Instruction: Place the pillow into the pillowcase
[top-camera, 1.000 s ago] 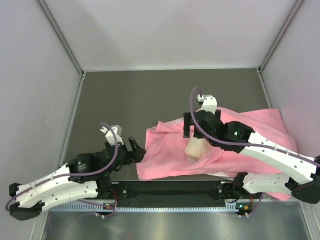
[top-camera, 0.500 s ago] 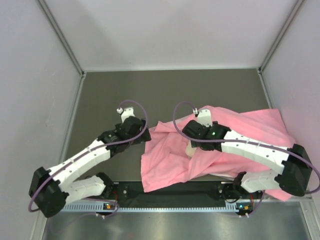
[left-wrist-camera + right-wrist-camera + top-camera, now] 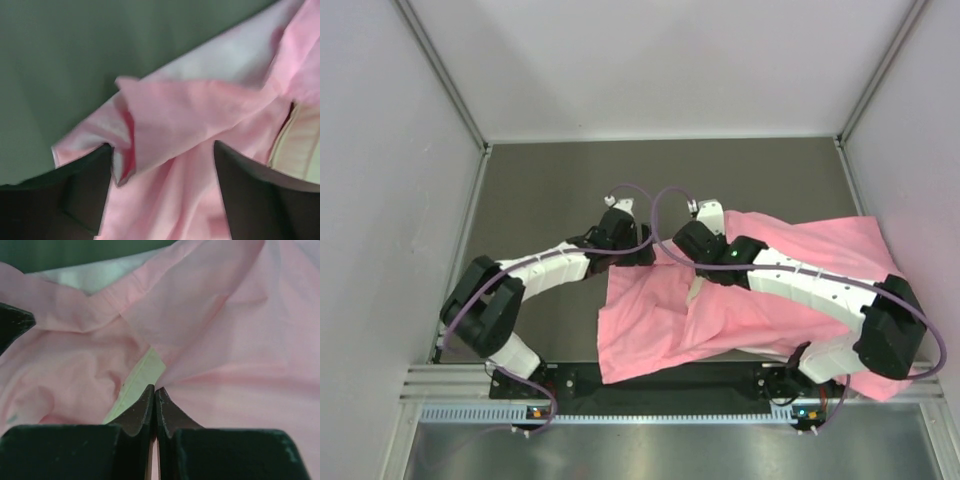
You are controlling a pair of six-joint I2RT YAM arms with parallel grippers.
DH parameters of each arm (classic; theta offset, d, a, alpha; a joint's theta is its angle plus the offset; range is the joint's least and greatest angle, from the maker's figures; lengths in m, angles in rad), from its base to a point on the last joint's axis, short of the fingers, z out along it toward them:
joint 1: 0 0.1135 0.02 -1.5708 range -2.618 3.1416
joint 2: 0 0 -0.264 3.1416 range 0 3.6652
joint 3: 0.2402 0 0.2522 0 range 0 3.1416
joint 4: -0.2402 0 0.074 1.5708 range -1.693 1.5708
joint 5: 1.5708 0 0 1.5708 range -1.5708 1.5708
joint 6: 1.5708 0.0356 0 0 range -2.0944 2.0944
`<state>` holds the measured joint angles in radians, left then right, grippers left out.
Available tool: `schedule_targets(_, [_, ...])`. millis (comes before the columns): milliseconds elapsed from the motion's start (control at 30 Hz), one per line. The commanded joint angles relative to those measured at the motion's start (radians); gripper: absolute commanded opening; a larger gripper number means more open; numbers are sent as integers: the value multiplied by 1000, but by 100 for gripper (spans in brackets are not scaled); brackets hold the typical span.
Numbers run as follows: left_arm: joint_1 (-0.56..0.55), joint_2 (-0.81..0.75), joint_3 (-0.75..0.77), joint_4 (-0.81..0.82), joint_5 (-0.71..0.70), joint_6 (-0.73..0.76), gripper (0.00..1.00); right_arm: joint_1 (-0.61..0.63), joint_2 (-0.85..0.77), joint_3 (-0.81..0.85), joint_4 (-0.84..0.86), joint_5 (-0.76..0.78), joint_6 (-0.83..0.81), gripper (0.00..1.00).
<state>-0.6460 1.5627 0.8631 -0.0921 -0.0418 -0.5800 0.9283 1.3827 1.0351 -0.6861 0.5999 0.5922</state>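
Observation:
The pink pillowcase (image 3: 770, 310) lies crumpled across the right half of the table. Only a sliver of the cream pillow (image 3: 695, 292) shows through a gap in the folds. It also shows in the left wrist view (image 3: 300, 147) and in the right wrist view (image 3: 137, 382). My left gripper (image 3: 642, 256) is open at the pillowcase's far left corner. Its fingers (image 3: 85, 190) straddle pink fabric (image 3: 170, 115) without closing on it. My right gripper (image 3: 692, 262) is low over the pillowcase. Its jaws (image 3: 155, 391) are shut on a fold of pink fabric (image 3: 225, 340) beside the pillow sliver.
The dark table (image 3: 550, 190) is walled by white panels on three sides. The pillowcase's near right corner (image 3: 880, 385) hangs past the front rail (image 3: 660, 378). The two arms meet close together near the table's middle.
My left arm has swung from the near left out to the pillowcase's far left corner. My right gripper has dropped lower and shifted left, and the pillow is now mostly covered.

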Motion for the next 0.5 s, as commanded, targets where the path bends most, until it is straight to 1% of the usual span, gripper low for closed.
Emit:
schedule_targets(0, [29, 57, 91, 129, 3, 63, 74, -25, -4, 69, 201, -81, -40, 0])
schedule_targets(33, [42, 101, 108, 133, 6, 65, 64, -35, -7, 66, 253, -98, -43, 0])
schedule_targets(67, [70, 123, 123, 143, 37, 66, 40, -52, -7, 63, 276, -132, -46, 0])
schedule_targets(100, [84, 144, 154, 147, 72, 68, 24, -63, -5, 59, 298, -153, -55, 0])
schedule_targets(133, [100, 181, 171, 150, 97, 65, 10, -72, -2, 60, 321, -172, -58, 0])
schedule_targets(167, [130, 197, 188, 149, 135, 63, 0, -89, 12, 65, 354, -211, -63, 0])
schedule_targets(233, [169, 218, 240, 96, 163, 48, 0, -103, 38, 92, 376, -250, -86, 0])
schedule_targets(300, [236, 206, 246, 55, 143, 20, 0, -106, 78, 123, 407, -308, -109, 0])
schedule_targets(333, [264, 176, 238, 46, 140, 13, 0, -105, 104, 134, 421, -334, -117, 0])
schedule_targets(367, [323, 156, 228, 40, 129, 3, 0, -105, 117, 143, 463, -407, -124, 0])
schedule_targets(433, [383, 90, 202, 19, 106, -14, 0, -100, 159, 174, 511, -494, -146, 0])
schedule_targets(467, [438, 70, 195, -13, 94, -15, 0, -95, 176, 187, 529, -594, -158, 0])
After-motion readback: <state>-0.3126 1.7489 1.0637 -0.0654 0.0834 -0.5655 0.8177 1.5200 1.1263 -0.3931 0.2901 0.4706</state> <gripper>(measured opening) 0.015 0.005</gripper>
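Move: The far-left fold of the pillowcase's edge lies almost between the open left fingers, about 3 cm ahead, level sideways and 1 cm lower. The cream pillow edge still showing is about 6 cm back and 11 cm right of the left gripper, some 2 cm higher. The right gripper already pinches the pillowcase just over that pillow edge, which lies level ahead, 2 cm to its left and 3 cm below; the far-left fold is about 8 cm ahead of the right gripper, 13 cm left and 8 cm lower. Drive the left gripper forward about 5 cm while shutting it on the far-left fold of the pillowcase, then keep pulling the pinched cloth forward and swing increasingly left, another 10 cm or so, turning slightly counter-clockwise. With the right gripper, keep the cloth pinched and drag it left and forward about 9 cm past the exposed pillow edge, rolling the hand's left side up some 15 degrees. ##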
